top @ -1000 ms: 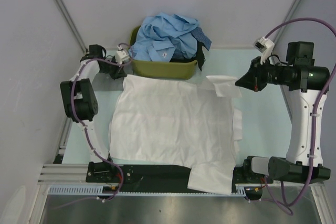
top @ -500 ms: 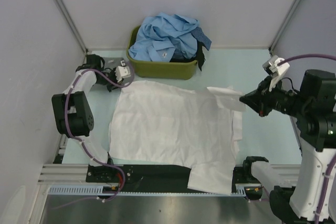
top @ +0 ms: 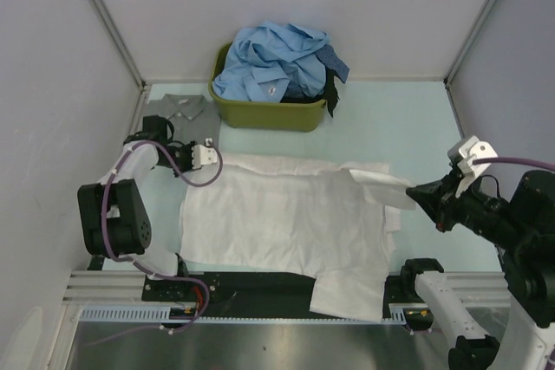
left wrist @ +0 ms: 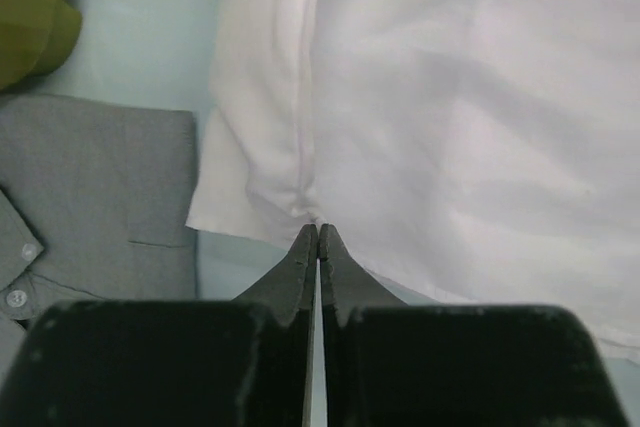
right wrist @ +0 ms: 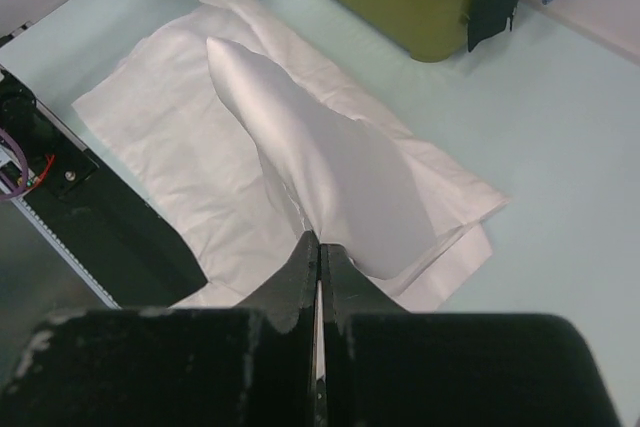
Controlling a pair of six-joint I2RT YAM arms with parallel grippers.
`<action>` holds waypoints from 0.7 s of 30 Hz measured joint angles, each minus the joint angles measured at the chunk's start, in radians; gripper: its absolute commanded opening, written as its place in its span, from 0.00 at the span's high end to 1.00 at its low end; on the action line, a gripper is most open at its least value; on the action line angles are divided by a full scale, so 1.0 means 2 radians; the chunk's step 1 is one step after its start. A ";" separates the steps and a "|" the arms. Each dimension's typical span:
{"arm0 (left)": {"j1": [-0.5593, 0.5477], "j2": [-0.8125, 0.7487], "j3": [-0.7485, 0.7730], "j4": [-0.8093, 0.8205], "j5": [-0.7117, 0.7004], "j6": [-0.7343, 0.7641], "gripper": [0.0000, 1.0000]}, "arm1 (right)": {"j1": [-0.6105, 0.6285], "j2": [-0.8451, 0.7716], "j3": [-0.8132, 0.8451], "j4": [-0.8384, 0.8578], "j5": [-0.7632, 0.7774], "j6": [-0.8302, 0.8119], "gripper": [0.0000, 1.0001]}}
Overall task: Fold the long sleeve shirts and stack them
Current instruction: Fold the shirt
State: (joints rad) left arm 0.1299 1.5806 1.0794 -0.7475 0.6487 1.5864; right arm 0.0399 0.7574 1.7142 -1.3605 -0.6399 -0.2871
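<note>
A white long sleeve shirt (top: 286, 214) lies spread across the middle of the table, its lower part hanging over the near rail. My left gripper (top: 212, 157) is shut on its far left corner (left wrist: 300, 197), low over the table. At the right edge, my right gripper (top: 415, 194) is shut on the same shirt, holding a ridge of cloth (right wrist: 330, 167) up off the table. Behind the left gripper a folded grey shirt (top: 180, 110) lies flat. Several light blue shirts (top: 273, 58) and a dark one (top: 332, 93) are heaped in the tub.
The olive-green tub (top: 269, 114) stands at the back centre against the wall. Pale walls close in the left, back and right sides. A black rail (top: 260, 288) and both arm bases run along the near edge. Bare table (top: 408, 123) shows right of the tub.
Both grippers have come toward the near edge with the white shirt's far edge, laying it over the body. The grey shirt at the back left now shows.
</note>
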 measured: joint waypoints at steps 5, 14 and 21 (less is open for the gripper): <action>0.000 -0.030 -0.062 0.003 -0.025 0.052 0.84 | 0.001 -0.037 -0.024 -0.002 0.016 -0.007 1.00; 0.000 -0.043 -0.087 0.018 -0.045 0.039 0.41 | 0.001 -0.032 -0.098 -0.002 -0.001 -0.055 1.00; 0.000 -0.102 -0.029 0.024 0.014 -0.080 0.01 | 0.002 0.041 -0.158 0.002 -0.032 -0.081 1.00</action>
State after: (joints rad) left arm 0.1295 1.3762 1.0210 -0.7002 0.6769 1.4273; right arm 0.0441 0.8398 1.3987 -1.3575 -0.7044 -0.4488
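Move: The shirt edge held by the shut left fingers is going to the shirt's left side, about 3 cm back and 4 cm below that hand. The folded far-left corner lies some 7 cm ahead of the left hand and 3 cm right; the grey shirt about 17 cm ahead and 1 cm left. From the high right hand, holding a sleeve, the body's right half is about 14 cm ahead, 11 cm left and 36 cm down; the near sleeve is 8 cm back, 11 cm left. The folded-back shirt edge is taken about 4 cm back and 4 cm down onto the body by the left hand, whose fingers open nearly wide; the hand then rises about 8 cm off the cloth, easing forward. The right hand keeps its pinch on the sleeve, drifts slightly back, then sinks some 10 cm and goes forward towards the body's right half, fingers tipping down. ##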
